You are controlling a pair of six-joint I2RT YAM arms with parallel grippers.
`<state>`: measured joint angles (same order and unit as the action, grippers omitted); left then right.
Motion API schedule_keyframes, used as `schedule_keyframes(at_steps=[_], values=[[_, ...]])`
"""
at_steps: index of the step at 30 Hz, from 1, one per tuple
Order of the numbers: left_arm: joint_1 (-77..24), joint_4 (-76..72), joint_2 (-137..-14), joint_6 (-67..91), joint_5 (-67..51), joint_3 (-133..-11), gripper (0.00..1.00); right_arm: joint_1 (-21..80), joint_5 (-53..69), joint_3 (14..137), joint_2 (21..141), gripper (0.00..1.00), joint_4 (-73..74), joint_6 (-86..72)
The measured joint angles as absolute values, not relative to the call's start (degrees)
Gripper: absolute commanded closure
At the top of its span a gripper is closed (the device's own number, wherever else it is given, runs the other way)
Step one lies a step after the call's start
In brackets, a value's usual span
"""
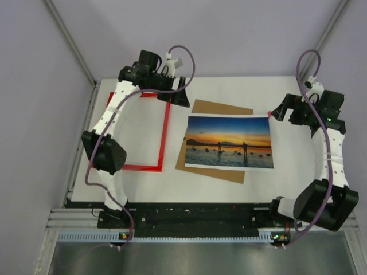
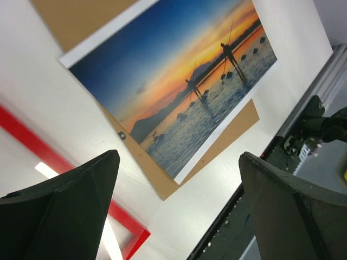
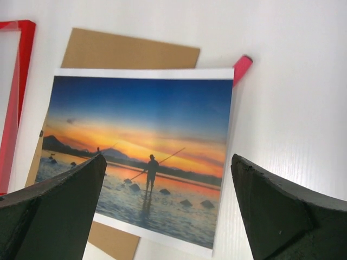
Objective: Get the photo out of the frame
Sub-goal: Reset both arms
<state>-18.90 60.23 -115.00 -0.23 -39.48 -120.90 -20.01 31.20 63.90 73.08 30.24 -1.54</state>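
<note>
The photo (image 1: 229, 141), a sunset over water with dark silhouettes, lies face up on the table's middle, outside the frame. It shows too in the left wrist view (image 2: 179, 81) and the right wrist view (image 3: 141, 146). The thin red frame (image 1: 167, 129) lies flat to its left, partly under the left arm; its corner (image 2: 126, 230) and edge (image 3: 16, 81) also show. My left gripper (image 1: 180, 94) hangs open above the frame's far right corner, fingers (image 2: 70, 206) wide apart, holding nothing. My right gripper (image 1: 279, 112) stands open by the photo's far right corner, empty.
A plain brown backing board (image 1: 221, 107) lies under the photo, sticking out at its far and near left sides (image 3: 130, 51) (image 2: 81, 16). A small pinkish-red piece (image 3: 242, 67) lies at the photo's far right corner. The table's black front rail (image 1: 195, 215) runs between the arm bases.
</note>
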Motion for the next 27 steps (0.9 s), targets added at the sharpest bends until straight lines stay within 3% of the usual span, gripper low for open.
schedule_keyframes(at_steps=[5,13,27], values=[[-16.9,57.6,-99.1,-1.7,-32.4,-116.7,0.02,-20.1,33.5,69.6,70.7,0.01,30.5,2.1],[-10.6,45.0,-68.8,-1.7,-18.9,-93.4,0.02,-20.1,35.6,73.2,66.2,0.01,29.7,6.0],[-9.0,35.5,-55.1,-5.6,-7.1,-74.8,0.02,-20.1,29.5,60.9,44.6,0.01,15.3,6.0]])
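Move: The photo lies face up, its middle about 24 cm to the right of my left hand, 6 cm nearer my base and some 21 cm below. The backing board under it is centred about 18 cm right and 5 cm back. The empty red frame's middle is some 24 cm to that hand's left, nearly level fore and aft. From my right hand the photo is about 24 cm left, level fore and aft, 18 cm down; the pink stick is 12 cm ahead and 4 cm left. With nothing in either hand and the fingers staying wide open, I swing my left hand about 19 cm left away from the photo and over the red frame, drawing back 10 cm and climbing some 16 cm before sinking about 4, while its fingers tip up and turn counter-clockwise towards forward. My right hand rises about 18 cm, late on easing back 6 cm, its fingers tipping up some 40 degrees. ##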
